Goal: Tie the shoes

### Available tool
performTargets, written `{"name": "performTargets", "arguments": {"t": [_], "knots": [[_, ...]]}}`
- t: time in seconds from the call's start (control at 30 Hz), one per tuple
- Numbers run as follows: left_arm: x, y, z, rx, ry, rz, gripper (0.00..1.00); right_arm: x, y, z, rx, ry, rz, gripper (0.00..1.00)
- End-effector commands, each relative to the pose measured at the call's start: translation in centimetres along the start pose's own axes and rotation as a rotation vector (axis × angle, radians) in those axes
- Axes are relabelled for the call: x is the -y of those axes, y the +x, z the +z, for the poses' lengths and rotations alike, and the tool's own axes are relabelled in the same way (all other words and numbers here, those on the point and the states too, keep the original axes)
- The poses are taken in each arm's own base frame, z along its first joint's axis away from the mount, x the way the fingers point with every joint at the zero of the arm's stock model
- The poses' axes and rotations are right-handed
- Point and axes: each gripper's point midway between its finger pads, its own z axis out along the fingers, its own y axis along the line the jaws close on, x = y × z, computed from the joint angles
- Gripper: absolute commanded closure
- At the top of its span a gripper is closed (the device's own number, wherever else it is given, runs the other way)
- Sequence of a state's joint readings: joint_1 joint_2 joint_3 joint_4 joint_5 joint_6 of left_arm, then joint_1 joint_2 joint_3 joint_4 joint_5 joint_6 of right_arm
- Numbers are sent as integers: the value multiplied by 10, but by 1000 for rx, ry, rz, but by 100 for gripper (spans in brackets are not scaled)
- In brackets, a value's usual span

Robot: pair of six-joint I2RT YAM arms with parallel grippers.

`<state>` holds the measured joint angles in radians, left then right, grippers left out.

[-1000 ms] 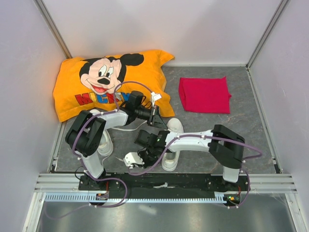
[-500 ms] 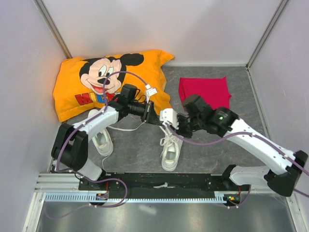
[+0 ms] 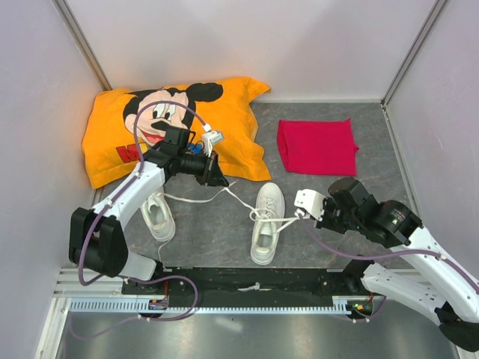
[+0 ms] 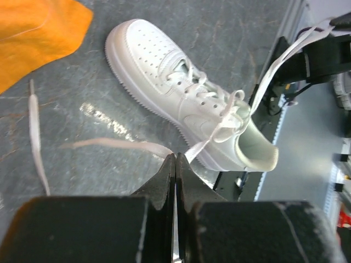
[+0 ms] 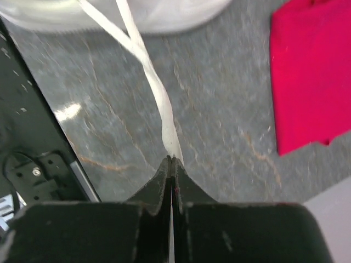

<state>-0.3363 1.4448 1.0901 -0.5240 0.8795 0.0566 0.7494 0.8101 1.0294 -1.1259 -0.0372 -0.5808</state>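
Two white shoes lie on the grey floor: one [image 3: 157, 215] at the left, the other [image 3: 266, 221] in the middle. From the middle shoe [image 4: 186, 98] a lace [image 4: 214, 134] runs up to my left gripper [image 3: 221, 182], which is shut on it [image 4: 175, 156]; the lace's tail [image 4: 109, 144] trails off to the left. The shoe's second lace [image 5: 153, 82] stretches right to my right gripper [image 3: 300, 215], which is shut on it [image 5: 172, 159]. The two laces cross over the shoe's tongue.
An orange Mickey Mouse pillow [image 3: 172, 123] lies at the back left, just behind the left gripper. A folded red cloth [image 3: 316, 146] sits at the back right. Pale walls close in three sides, and a black base rail [image 3: 254, 280] runs along the near edge.
The grippers have drawn apart: the left went left toward the pillow, the right swung right and up. Both laces of the middle shoe now stretch out sideways.
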Motion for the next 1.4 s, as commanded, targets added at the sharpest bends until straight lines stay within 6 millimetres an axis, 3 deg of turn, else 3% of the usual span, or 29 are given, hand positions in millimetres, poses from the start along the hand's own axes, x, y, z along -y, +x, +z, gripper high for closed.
{"name": "performTargets", "arguments": {"t": [0.0, 0.23, 0.47, 0.63, 0.8, 1.0, 1.17, 1.37], "knots": [[-10, -7, -21, 4, -119, 133, 98, 10, 52, 0, -187, 128, -3, 100], [-32, -4, -55, 16, -256, 152, 98, 16, 80, -3, -259, 235, 19, 100], [-31, -2, -78, 23, -342, 220, 98, 22, 99, -9, -314, 325, 22, 100], [-43, 15, -93, -26, -434, 240, 98, 21, 111, -5, -367, 317, -28, 100], [-55, 38, -114, -93, -562, 286, 99, 17, 126, 13, -423, 300, -82, 100], [-70, 73, -127, -197, -657, 311, 98, 17, 131, 21, -460, 284, -118, 100], [-87, 74, -150, -171, -744, 252, 98, 23, 131, 21, -466, 316, -140, 100], [-79, 69, -159, -130, -698, 260, 99, 47, 119, 27, -467, 388, -145, 100]]}}
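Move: The loose lace crossing on the middle shoe, which both hands pull against, lies some 12 cm right of the left hand, 6 cm back and 9 cm down. It is about 10 cm left of the right hand, 4 cm ahead and 10 cm down. The left shoe stands roughly 24 cm left and 3 cm back of the left hand, 12 cm below; a slack floor lace lies 9 cm left of that hand, 3 cm ahead and 16 cm down. The two laces, already pinched in shut fingers, are drawn apart from the middle shoe to tighten the crossing. The left hand pulls about 18 cm left towards the left shoe, rising slightly before sinking, and tips its fingers down. The right hand goes right nearly 10 cm, slowing to a stop, and sinks 8 cm as its fingers swing round to point almost straight down; both keep their grip. ##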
